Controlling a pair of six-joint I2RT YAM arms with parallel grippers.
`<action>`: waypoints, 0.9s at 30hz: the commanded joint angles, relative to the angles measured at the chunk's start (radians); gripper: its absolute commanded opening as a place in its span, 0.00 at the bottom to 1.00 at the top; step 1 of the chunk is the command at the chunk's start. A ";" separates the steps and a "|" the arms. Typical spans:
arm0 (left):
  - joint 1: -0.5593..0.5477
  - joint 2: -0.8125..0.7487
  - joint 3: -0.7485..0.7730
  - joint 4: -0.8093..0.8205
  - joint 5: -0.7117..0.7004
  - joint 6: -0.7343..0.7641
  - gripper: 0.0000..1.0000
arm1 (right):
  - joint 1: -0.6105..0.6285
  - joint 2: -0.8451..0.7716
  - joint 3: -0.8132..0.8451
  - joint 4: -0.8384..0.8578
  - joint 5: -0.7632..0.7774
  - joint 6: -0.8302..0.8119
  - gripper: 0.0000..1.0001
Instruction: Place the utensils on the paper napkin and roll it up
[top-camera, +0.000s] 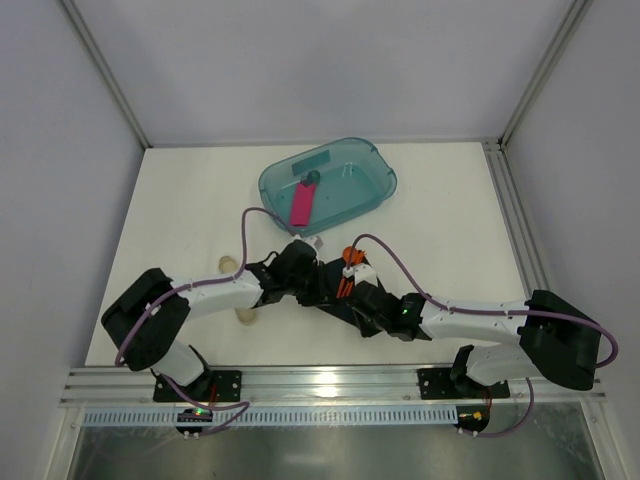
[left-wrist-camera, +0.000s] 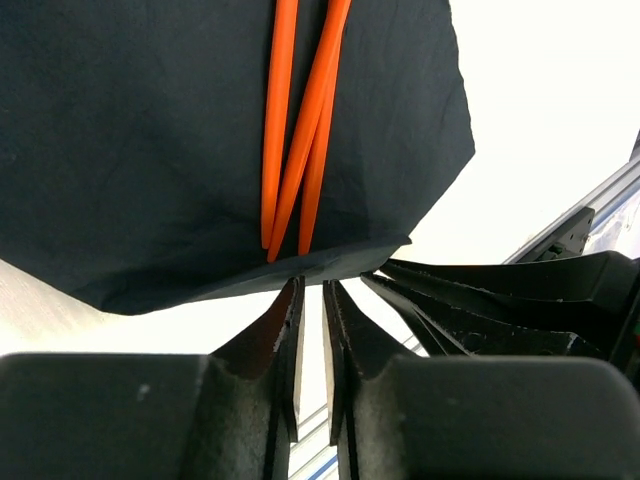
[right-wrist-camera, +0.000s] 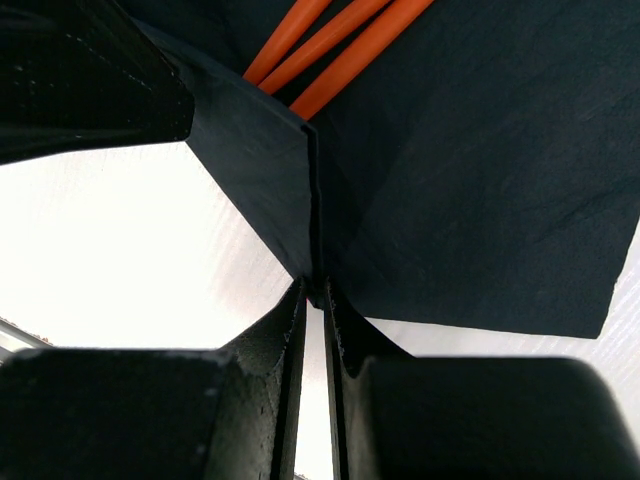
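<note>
The paper napkin (left-wrist-camera: 130, 150) is a black sheet on the white table, with three orange utensils (left-wrist-camera: 300, 130) lying on it, handles close together. Its near edge is lifted just in front of the handle ends. My left gripper (left-wrist-camera: 312, 285) is nearly closed, its tips at that lifted edge. My right gripper (right-wrist-camera: 315, 285) is shut on a raised crease of the napkin (right-wrist-camera: 450, 180), just below the utensils (right-wrist-camera: 340, 50). In the top view both grippers meet over the utensils (top-camera: 347, 268), and the arms hide most of the napkin.
A teal translucent tub (top-camera: 375, 170) stands at the back, holding a pink flat bar (top-camera: 301, 203). Two pale beige pieces (top-camera: 228, 264) (top-camera: 245, 318) lie on either side of the left arm. The right gripper's fingers (left-wrist-camera: 480, 300) sit close beside my left fingertips.
</note>
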 joint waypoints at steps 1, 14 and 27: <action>-0.009 0.001 0.000 0.039 0.000 0.015 0.15 | -0.001 -0.002 0.035 0.010 0.024 0.013 0.14; -0.015 0.083 0.025 0.041 -0.025 0.024 0.13 | -0.009 -0.020 0.069 -0.019 -0.024 0.031 0.18; -0.014 0.090 0.022 0.041 -0.039 0.026 0.14 | -0.200 -0.201 0.020 -0.093 -0.084 0.257 0.77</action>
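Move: The napkin's near corner is already folded up over the handle ends. From the left hand the middle of this flap lies about 3 cm to the right, 1 cm back and 4 cm below. The utensils lie roughly 6 cm ahead of the left hand and 5 cm right, and the beige sheath some 22 cm to its left and 4 cm ahead. The right hand is at the flap's right end, the flap's middle about 5 cm left and 2 cm ahead. The napkin's folded flap is taken over by the left hand, which sinks about 3 cm, its nearly shut fingertips coming down on the fold and staying there. The right hand at first keeps its closed tips on the flap's right end, then comes free, rising about 5 cm and going forward 3 cm over the napkin while its fingers open wide and the wrist turns clockwise and rolls its left side up, some 20 degrees in all. ##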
